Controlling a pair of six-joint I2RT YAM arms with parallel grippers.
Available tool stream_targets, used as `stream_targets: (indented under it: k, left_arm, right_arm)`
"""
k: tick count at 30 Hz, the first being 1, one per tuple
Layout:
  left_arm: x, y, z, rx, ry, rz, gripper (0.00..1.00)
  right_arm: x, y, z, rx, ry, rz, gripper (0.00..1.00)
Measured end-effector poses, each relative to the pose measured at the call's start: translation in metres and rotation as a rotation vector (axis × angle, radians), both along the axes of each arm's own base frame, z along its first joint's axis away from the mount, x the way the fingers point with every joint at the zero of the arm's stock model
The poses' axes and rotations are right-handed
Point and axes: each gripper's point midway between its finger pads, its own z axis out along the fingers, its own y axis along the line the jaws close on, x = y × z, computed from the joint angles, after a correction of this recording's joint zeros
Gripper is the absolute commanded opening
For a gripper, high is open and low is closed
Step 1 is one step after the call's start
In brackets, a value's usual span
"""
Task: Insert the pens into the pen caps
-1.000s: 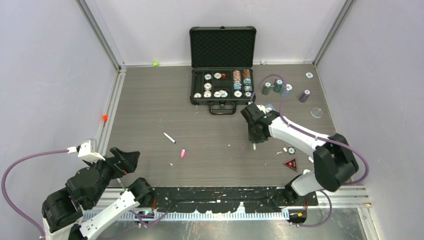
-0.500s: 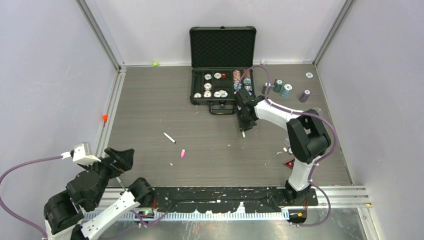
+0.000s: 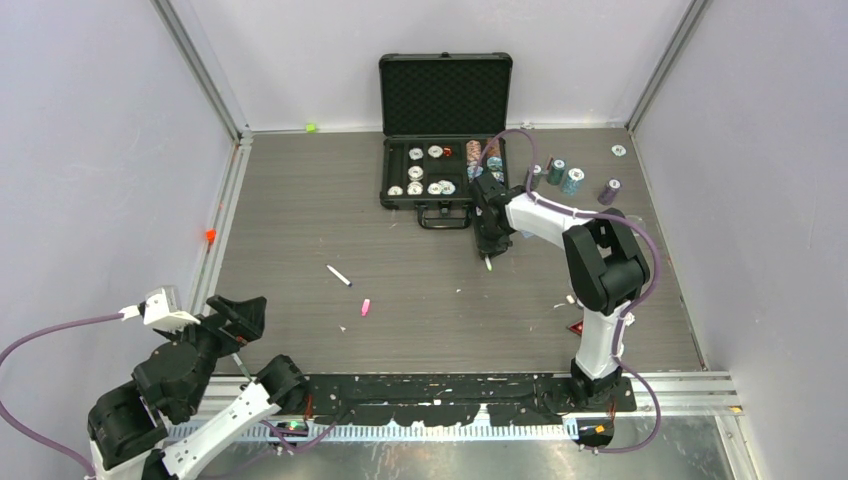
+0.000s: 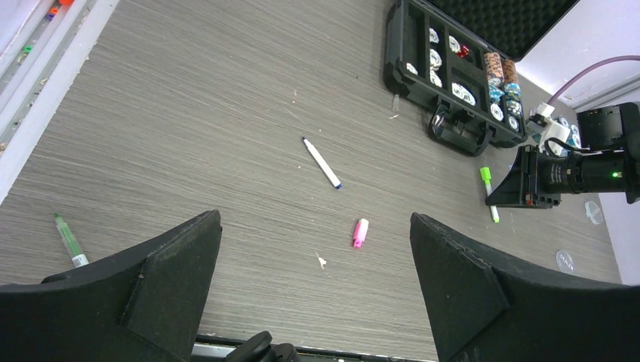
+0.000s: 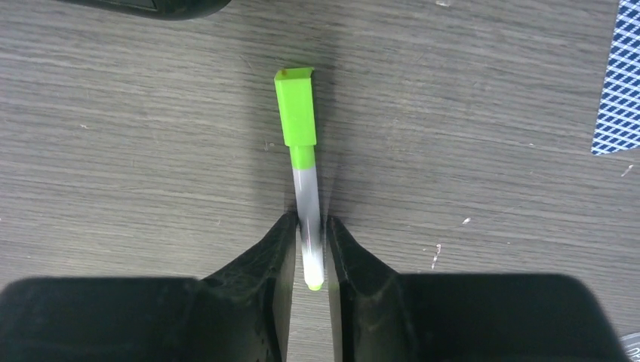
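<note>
My right gripper (image 3: 489, 250) is opening around a white-barrelled pen (image 5: 308, 204), low over the table in front of the case. Its fingers are just clear of the barrel near its tail (image 5: 308, 222). A neon green cap (image 5: 296, 105) sits on the pen's far end. The left wrist view also shows this pen (image 4: 489, 193). A second white pen (image 3: 339, 275) with a dark tip lies mid-table (image 4: 322, 162). A pink cap (image 3: 366, 307) lies near it (image 4: 360, 232). A greenish pen (image 4: 69, 241) lies near the left edge. My left gripper (image 3: 240, 315) is open and empty above the front left (image 4: 317, 286). No dark cap shows.
An open black case (image 3: 445, 205) of poker chips stands at the back centre (image 4: 411, 79). Chip stacks (image 3: 571, 180) stand right of it. A red triangular token (image 3: 578, 326) lies by the right arm. A blue-checked card (image 5: 617, 75) lies right of the green-capped pen.
My right gripper carried the pen left and back, from mid-right toward the case front. The left arm shifted slightly. The loose pen and pink cap did not move.
</note>
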Motion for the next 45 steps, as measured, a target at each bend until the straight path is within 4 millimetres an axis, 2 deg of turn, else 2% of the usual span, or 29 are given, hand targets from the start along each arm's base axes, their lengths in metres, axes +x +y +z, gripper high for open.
stream_targets:
  k: [8,11,15,19,22,25,31,34,37,45]
  left_arm:
    - [0.000,0.000,-0.001,0.004,0.003,0.001,0.97]
    - [0.001,-0.001,-0.001,0.010,0.008,0.001,0.97]
    - [0.004,-0.004,-0.002,0.033,0.027,0.002,0.97]
    - [0.007,-0.008,-0.003,0.059,0.048,0.001,0.97]
    - [0.009,-0.010,-0.004,0.072,0.059,0.000,0.97]
    - [0.010,-0.011,-0.004,0.073,0.061,-0.001,0.96]
    - [0.012,-0.014,-0.005,0.091,0.076,-0.001,0.95]
    - [0.013,-0.014,-0.006,0.096,0.081,-0.001,0.95]
    - [0.013,-0.014,-0.005,0.095,0.080,-0.001,0.95]
    - [0.010,-0.011,-0.005,0.074,0.061,0.000,0.94]
  right_arm:
    - [-0.002,-0.003,0.001,-0.017,0.005,0.006,0.49]
    - [-0.005,-0.006,0.006,-0.025,0.008,0.006,0.60]
    - [-0.007,-0.009,0.033,-0.020,-0.022,0.006,0.66]
    - [-0.004,0.001,0.077,0.007,-0.115,0.026,0.67]
    - [-0.005,0.020,0.113,0.035,-0.193,0.069,0.67]
    - [-0.011,0.050,0.144,0.069,-0.258,0.137,0.67]
    - [-0.024,0.119,0.184,0.150,-0.337,0.276,0.67]
    - [-0.025,0.148,0.188,0.165,-0.343,0.319,0.67]
    - [-0.024,0.169,0.179,0.161,-0.330,0.348,0.67]
    - [-0.038,0.223,0.135,0.134,-0.259,0.432,0.66]
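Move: The green-capped pen lies between the right fingers, its middle about 2 cm ahead of them. The blue-tipped pen waits some 31 cm to the right hand's left and 5 cm back; the pink cap is about 25 cm left and 12 cm back. The case handle stands roughly 10 cm ahead and 9 cm left. All are near fingertip height. From the left hand, the blue-tipped pen is about 18 cm ahead, 9 cm right and 24 cm below. The green-capped pen is let go on the table as the right fingers go on opening to about two-thirds. The right hand then lifts nearly 20 cm and swings some 22 cm left, arcing over and sinking about 5 cm towards the blue-tipped pen and pink cap, while it turns counter-clockwise some 25 degrees and its fingertips tilt forward. ##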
